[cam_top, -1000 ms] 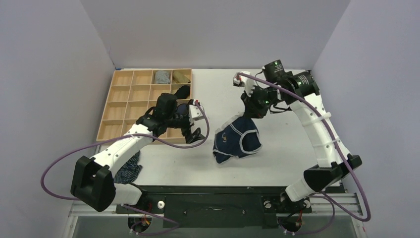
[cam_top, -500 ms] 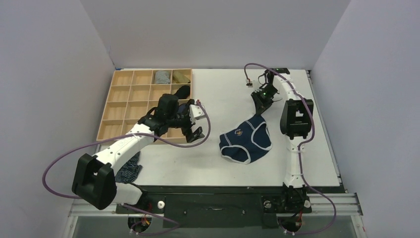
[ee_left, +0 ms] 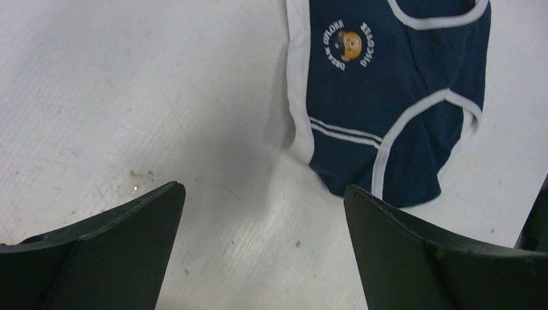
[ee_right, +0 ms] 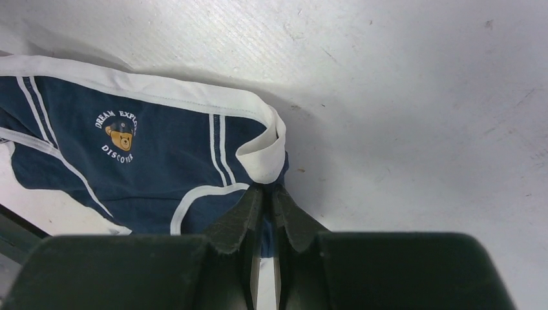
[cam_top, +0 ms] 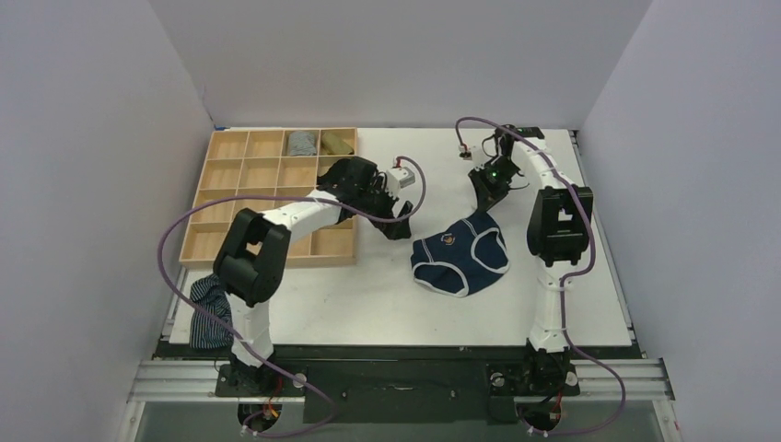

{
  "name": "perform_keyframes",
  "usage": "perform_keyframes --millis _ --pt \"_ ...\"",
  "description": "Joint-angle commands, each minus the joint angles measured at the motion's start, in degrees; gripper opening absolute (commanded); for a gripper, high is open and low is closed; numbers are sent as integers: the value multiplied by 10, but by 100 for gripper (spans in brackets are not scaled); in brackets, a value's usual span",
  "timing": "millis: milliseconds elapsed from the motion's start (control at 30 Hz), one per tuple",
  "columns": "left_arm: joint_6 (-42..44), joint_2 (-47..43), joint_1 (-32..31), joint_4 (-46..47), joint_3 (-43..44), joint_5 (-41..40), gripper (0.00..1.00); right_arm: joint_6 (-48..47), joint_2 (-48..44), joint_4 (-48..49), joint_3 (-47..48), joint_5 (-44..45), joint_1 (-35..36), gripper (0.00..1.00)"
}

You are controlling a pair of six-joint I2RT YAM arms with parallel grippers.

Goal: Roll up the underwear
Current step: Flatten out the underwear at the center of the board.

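The underwear (cam_top: 460, 260) is navy blue with white trim and a small bear print. It lies spread flat on the white table, right of centre. My right gripper (cam_top: 481, 204) is at its far right corner, shut on the folded white waistband (ee_right: 263, 158); in the right wrist view blue fabric shows between the fingertips (ee_right: 249, 206). My left gripper (cam_top: 403, 219) hovers just left of the underwear (ee_left: 388, 97). It is open (ee_left: 263, 189) over bare table, with nothing between its fingers (ee_left: 129, 239).
A wooden compartment tray (cam_top: 230, 175) stands at the back left, with a grey roll (cam_top: 300, 143) and an olive roll (cam_top: 337, 141) in its far cells. A dark striped garment (cam_top: 210, 313) hangs at the table's left near edge.
The underwear went from hanging bunched under my right gripper to lying spread on the table. My left arm swung right from the tray's front to the underwear's left side. The striped garment stayed put.
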Motion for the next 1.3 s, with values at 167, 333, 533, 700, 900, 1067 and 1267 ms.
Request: perform_keyframes --millis 167,333,533,700,900,1067,1267 --pt "-145 123 -4 -20 120 44 84 4 -43 21 -22 -18 -1 6" --pt "-174 164 -4 -2 119 82 76 4 -45 21 -20 -18 -4 6" --pt "-235 199 -7 36 121 143 54 6 -53 22 -25 -29 -8 6" --pt "-222 193 -6 12 122 165 18 7 -72 27 -41 -38 -11 6" --pt "-164 126 22 -45 115 131 0 -2 -112 28 -70 -62 -17 5" --pt "-106 30 24 -90 82 82 0 -28 -190 28 -152 -96 -18 4" --pt "-24 -123 -20 -141 -13 26 0 -119 -325 -9 -284 -141 -16 4"
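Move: The underwear's left waistband end, still free, lies about 5 cm to the right of the open left hand, 2 cm back and 6 cm below. The underwear's middle is some 13 cm right and 6 cm back of that hand. The box's middle is about 29 cm left and 5 cm ahead of it. From the right hand, already pinching the other waistband end, the free end is roughly 14 cm left, 6 cm back and 5 cm below. The waistband's free end is what the left hand goes for: it sinks about 6 cm while moving 5 cm right, turning some 30 degrees so the fingertips swing back, and shuts on it. It then lifts about 9 cm and draws left. The right hand keeps its pinch, nearly still until the left has closed, then pulls back some 8 cm while rising. ##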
